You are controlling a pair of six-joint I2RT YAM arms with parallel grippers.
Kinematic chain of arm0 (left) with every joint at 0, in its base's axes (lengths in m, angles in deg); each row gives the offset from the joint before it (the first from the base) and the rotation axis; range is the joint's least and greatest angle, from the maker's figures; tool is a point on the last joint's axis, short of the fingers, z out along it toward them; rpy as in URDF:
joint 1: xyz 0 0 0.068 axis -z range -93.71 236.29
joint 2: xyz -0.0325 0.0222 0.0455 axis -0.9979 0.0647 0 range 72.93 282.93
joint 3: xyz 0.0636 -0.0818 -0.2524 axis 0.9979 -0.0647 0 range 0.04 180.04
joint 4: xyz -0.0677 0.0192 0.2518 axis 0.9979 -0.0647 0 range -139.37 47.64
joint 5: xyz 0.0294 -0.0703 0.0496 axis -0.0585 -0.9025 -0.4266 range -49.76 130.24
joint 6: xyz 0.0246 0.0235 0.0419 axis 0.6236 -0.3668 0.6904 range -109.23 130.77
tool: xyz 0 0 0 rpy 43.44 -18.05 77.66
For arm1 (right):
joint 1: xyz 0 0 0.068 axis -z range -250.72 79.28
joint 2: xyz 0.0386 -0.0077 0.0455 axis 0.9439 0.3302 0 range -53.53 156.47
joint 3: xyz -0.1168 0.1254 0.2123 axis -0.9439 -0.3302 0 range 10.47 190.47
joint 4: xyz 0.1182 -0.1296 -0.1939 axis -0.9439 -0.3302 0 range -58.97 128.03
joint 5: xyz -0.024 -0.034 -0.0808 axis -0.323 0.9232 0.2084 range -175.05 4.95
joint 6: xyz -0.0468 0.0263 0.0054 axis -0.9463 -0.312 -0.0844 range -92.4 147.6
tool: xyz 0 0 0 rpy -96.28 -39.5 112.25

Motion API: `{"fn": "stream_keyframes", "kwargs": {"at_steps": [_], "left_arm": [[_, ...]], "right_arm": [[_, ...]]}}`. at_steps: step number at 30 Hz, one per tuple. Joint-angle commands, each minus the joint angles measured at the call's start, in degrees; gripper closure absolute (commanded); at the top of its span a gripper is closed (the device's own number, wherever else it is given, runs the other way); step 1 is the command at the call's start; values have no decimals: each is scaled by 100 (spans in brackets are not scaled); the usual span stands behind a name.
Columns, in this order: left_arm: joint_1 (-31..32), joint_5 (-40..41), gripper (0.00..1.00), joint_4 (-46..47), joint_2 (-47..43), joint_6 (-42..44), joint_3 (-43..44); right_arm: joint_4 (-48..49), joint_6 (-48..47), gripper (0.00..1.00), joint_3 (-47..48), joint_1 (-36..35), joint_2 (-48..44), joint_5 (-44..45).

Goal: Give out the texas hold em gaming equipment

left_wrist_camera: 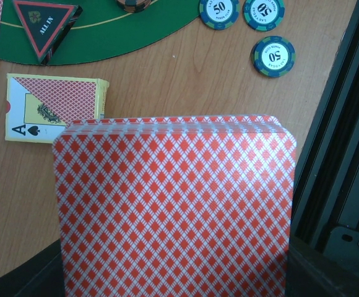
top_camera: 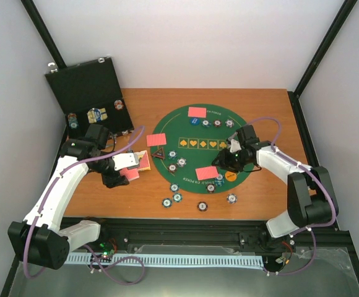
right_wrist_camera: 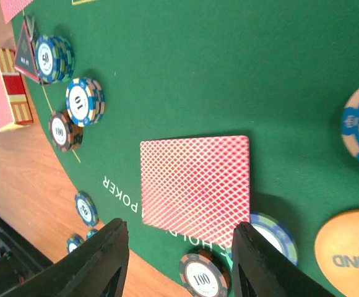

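My left gripper [top_camera: 130,167] is shut on a deck of red-backed cards [left_wrist_camera: 173,210], held above the wood left of the green mat [top_camera: 195,133]; the deck hides its fingers in the left wrist view. Over the mat's near edge my right gripper [right_wrist_camera: 181,238] is open, its fingers above a face-down card [right_wrist_camera: 195,185] lying flat on the felt. Two more cards [top_camera: 197,112] [top_camera: 156,140] lie at the far and left sides. The triangle marker [left_wrist_camera: 45,28] rests on the mat's left edge. An orange button [right_wrist_camera: 346,253] lies right of the near card.
Several poker chips lie on the mat [right_wrist_camera: 80,102] and on the wood in front of it [top_camera: 202,206]. A card box [left_wrist_camera: 56,108] lies under the left gripper. The black case [top_camera: 90,93] stands open at the back left with chips inside.
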Motion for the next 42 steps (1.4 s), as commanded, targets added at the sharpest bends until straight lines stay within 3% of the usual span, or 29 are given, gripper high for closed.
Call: {"fn": "stream_keyframes", "kwargs": {"at_steps": [1, 6, 11, 15, 19, 24, 42], "left_arm": [[26, -72, 69, -43, -89, 126, 183], [26, -68, 69, -42, -104, 130, 168], [25, -77, 69, -44, -105, 126, 178], [27, -107, 69, -34, -109, 104, 133], [26, -120, 69, 19, -122, 95, 91], [27, -221, 69, 33, -89, 31, 108], [28, -360, 70, -20, -74, -87, 286]], "right_arm": [[-301, -41, 52, 149, 50, -252, 468], [-145, 88, 52, 126, -55, -281, 395], [-94, 224, 52, 158, -681, -96, 654], [100, 587, 49, 226, -1139, -503, 506], [959, 1469, 41, 20, -1454, -1147, -178], [1084, 1815, 38, 507, -1932, -1239, -101], [3430, 2944, 32, 1180, -3768, 295, -439]]}}
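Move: The deck of cards in my left hand's fingers is my right hand's goal: about 31 cm to its left, 10 cm back and some 10 cm higher. The card just dealt lies 5 cm left of my right hand, 2 cm back and 4 cm below. Along the way stand the chip stacks, 17 cm left and 3 cm ahead, and the card box, 29 cm left and 2 cm ahead, both about 4 cm lower than that hand. After a tiny lift and drift clear of the dealt card, I swing my empty right hand left, up and back over the chip stacks towards the deck, about 23 cm across and 13 cm up, sinking a little at the end. My wrist tips and turns counter-clockwise by roughly 30 degrees so the fingers point more to the left, and they open wider. My left hand keeps hold of the deck, practically still. ##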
